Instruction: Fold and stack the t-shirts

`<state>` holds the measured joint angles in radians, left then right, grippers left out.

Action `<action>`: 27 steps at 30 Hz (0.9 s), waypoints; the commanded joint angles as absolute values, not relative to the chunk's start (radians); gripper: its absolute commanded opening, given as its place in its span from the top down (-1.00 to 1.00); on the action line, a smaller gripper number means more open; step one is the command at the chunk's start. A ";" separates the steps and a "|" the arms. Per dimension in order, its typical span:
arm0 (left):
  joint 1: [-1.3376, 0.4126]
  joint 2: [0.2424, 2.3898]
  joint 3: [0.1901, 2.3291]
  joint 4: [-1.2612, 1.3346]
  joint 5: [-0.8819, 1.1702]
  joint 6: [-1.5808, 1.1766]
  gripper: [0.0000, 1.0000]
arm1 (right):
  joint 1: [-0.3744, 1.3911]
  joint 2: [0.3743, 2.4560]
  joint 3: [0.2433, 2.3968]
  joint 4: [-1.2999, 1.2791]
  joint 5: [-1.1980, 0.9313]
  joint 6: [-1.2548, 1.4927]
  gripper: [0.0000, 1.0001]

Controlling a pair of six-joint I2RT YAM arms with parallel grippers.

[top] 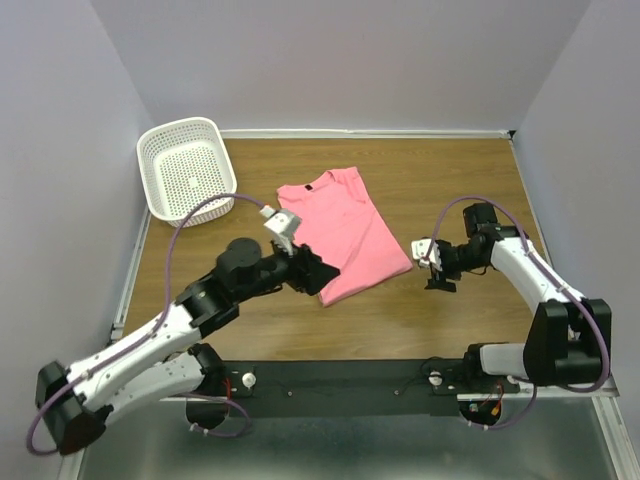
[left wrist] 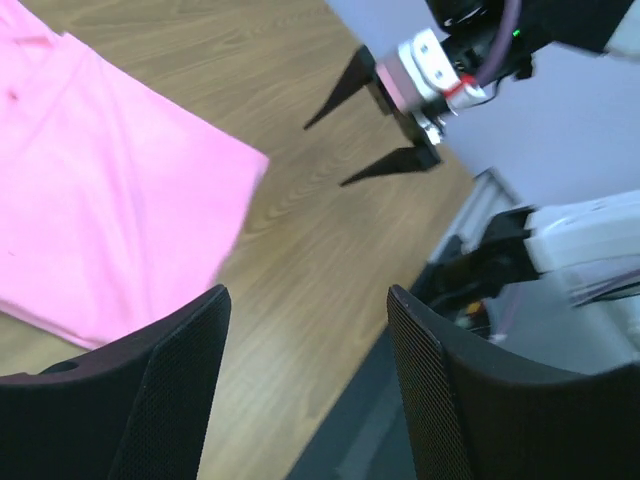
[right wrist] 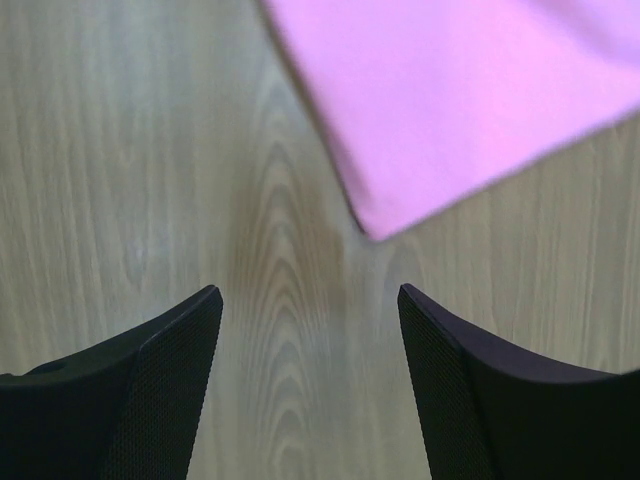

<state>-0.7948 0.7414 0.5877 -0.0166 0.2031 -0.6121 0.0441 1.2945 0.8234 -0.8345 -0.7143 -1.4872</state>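
Observation:
The pink t-shirt (top: 345,232) lies folded into a long rectangle on the middle of the wooden table, its collar toward the far side. My left gripper (top: 322,272) hovers at the shirt's near left corner. In the left wrist view it (left wrist: 308,300) is open with only bare wood between its fingers, and the shirt (left wrist: 100,190) lies to the upper left. My right gripper (top: 438,272) stands just right of the shirt's near right corner. It (right wrist: 310,295) is open over bare wood, with the shirt's corner (right wrist: 450,100) just beyond its fingertips. The left wrist view also shows the right gripper (left wrist: 325,155) with its jaws spread.
A white perforated basket (top: 185,165) stands at the far left corner of the table, and nothing shows inside it. The table's black front rail (top: 350,375) runs between the arm bases. Grey walls close in on the left, the back and the right.

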 commanded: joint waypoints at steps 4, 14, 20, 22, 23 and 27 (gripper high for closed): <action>-1.181 1.171 0.774 -0.274 -0.190 -0.327 -0.40 | 0.038 1.536 0.943 -1.023 -0.850 -2.088 -0.57; -1.299 1.425 0.827 -0.413 -0.475 -0.549 -0.38 | 0.038 1.615 1.012 -1.068 -0.893 -2.075 -0.51; -1.296 1.491 0.865 -0.410 -0.537 -0.540 -0.38 | 0.040 1.635 1.025 -1.107 -0.928 -2.095 -0.50; -1.295 1.522 0.886 -0.403 -0.548 -0.526 -0.38 | 0.038 1.649 1.031 -1.143 -0.931 -2.126 -0.50; -1.295 1.551 0.893 -0.400 -0.549 -0.520 -0.38 | 0.038 1.652 1.034 -1.153 -0.930 -2.137 -0.50; -1.279 1.634 0.926 -0.397 -0.574 -0.497 -0.36 | 0.040 1.678 1.048 -1.172 -0.924 -2.152 -0.50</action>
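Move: The t-shirt's near-left hem corner lies almost straight under my left hand, some 21 cm down. The near-right hem corner is about 9 cm ahead and 21 cm to the right of that hand, and the middle of the shirt some 17 cm ahead and 6 cm right. From my right hand, the near-right corner lies about 4 cm ahead, 6 cm left and 7 cm below, with the shirt's middle about 12 cm ahead and 22 cm left. I drop my left hand nearly 20 cm towards the near-left hem corner, swinging back and to the right on the way, then partly forward and left again, while the wrist rolls nearly 60 degrees so the open fingers point steeply down. My right hand, also open, edges about 3 cm left and slightly down towards the near-right corner, turning some 20 degrees counter-clockwise. ##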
